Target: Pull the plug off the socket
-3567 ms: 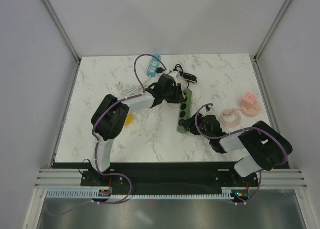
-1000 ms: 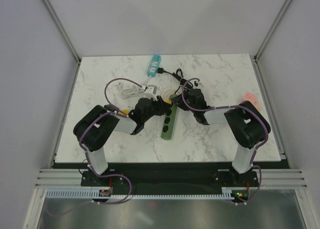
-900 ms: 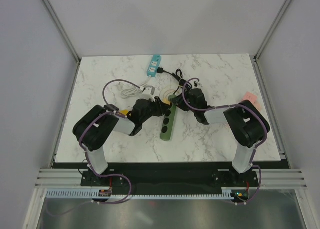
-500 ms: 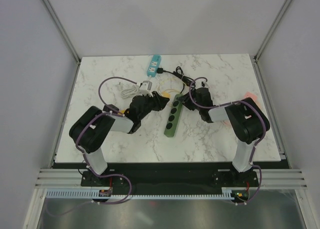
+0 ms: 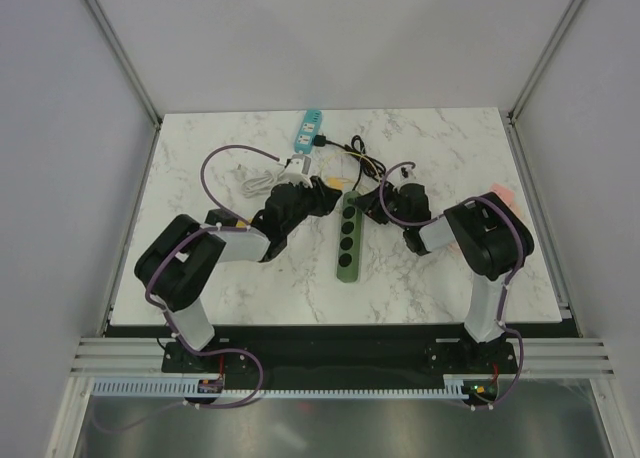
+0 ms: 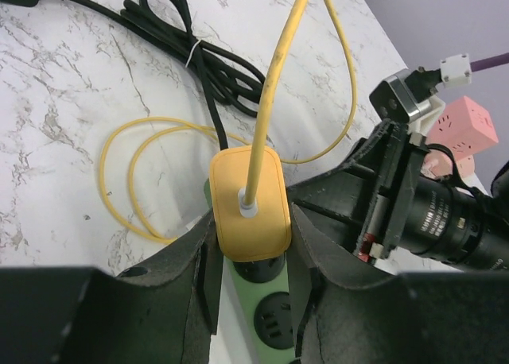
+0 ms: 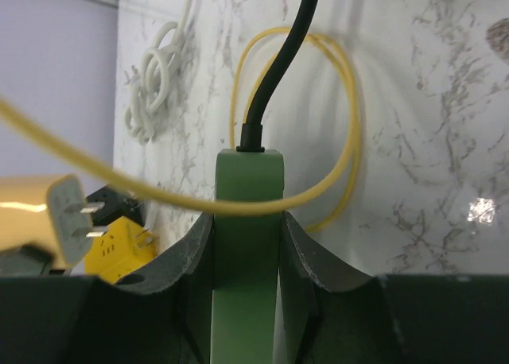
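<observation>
My left gripper (image 5: 327, 193) is shut on the flat yellow plug (image 6: 248, 199), its fingers (image 6: 205, 257) pressing on both sides. The plug hovers just above the end socket of the green power strip (image 5: 347, 240). In the right wrist view the plug (image 7: 36, 213) shows bare prongs, clear of the strip. Its yellow cable (image 7: 159, 199) drapes across the strip. My right gripper (image 5: 373, 204) is shut on the strip's far end (image 7: 248, 181), where the black cord enters.
A blue power strip (image 5: 308, 130) lies at the back, with a black cord bundle (image 5: 362, 160) beside it. A coiled white cable (image 5: 258, 183) lies to the left. A pink cube socket (image 6: 465, 129) stands behind my right arm, and a yellow adapter (image 7: 119, 238) lies near my left arm.
The left gripper has moved back and away with the yellow plug, which now stands off the strip. The strip has shifted slightly left, still held by the right gripper.
</observation>
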### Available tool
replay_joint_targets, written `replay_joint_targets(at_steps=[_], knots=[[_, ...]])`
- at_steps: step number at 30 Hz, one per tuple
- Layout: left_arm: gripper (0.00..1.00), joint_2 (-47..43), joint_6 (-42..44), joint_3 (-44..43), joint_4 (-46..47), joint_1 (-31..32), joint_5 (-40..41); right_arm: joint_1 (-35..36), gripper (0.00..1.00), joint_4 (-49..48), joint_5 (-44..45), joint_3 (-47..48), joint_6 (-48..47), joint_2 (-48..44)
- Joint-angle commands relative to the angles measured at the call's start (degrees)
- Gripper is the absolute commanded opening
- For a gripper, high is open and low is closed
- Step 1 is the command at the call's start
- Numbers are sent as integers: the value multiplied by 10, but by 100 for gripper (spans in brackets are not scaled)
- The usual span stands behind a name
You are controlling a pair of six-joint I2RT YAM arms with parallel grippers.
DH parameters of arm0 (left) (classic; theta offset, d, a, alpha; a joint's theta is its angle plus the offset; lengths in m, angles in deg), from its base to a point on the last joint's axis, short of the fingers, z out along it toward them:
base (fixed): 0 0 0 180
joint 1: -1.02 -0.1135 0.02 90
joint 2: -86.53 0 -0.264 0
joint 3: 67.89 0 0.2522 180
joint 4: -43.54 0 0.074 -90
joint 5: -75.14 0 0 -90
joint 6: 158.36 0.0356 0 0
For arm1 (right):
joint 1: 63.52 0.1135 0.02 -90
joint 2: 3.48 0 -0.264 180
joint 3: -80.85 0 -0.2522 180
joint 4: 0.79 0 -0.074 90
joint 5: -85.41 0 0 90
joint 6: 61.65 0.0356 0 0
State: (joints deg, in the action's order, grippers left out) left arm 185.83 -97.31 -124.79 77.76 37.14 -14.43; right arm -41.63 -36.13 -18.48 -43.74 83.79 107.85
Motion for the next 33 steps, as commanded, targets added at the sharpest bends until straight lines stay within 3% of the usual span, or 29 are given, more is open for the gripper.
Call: replay_joint_targets(at_steps=[1,8,12,15,22,29,33], knots=[[2,6,25,-28,-12,0,15,-11,0,-139,-83,-31,-31,4],[2,-8,43,-27,-34,0,36,-25,0,-187,-99,-56,-10,-2],[2,-10,44,-27,-37,0,33,-26,51,-145,-82,-54,-22,-17],[2,-7,44,-31,-38,0,27,-25,66,-119,-80,-48,-27,-21],[2,-4,47,-37,-40,1,19,-21,72,-106,-82,-88,-43,-80],[2,2,46,-45,-40,1,6,-19,73,79,32,-100,-137,-216],[2,1,44,-48,-40,2,1,-19,73,159,69,-48,-181,-208]])
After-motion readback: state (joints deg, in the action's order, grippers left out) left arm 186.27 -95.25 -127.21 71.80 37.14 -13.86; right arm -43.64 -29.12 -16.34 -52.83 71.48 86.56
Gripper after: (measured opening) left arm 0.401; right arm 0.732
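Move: The right fingers already pinch the green socket by its cord end; its middle lies about 8 cm back and 2 cm left. The pale-orange plug, already out in the left fingers, is some 5 cm left of the right hand, level with it fore and aft and about 8 cm higher; the black cord coil is 10 cm ahead, 1 cm right and 3 cm lower. From the left hand, the socket's middle is roughly 7 cm back, 3 cm right and 9 cm down. Right hand eases the socket back some 2 cm, opens to release it, then lifts about 5 cm, drawing rightward. ##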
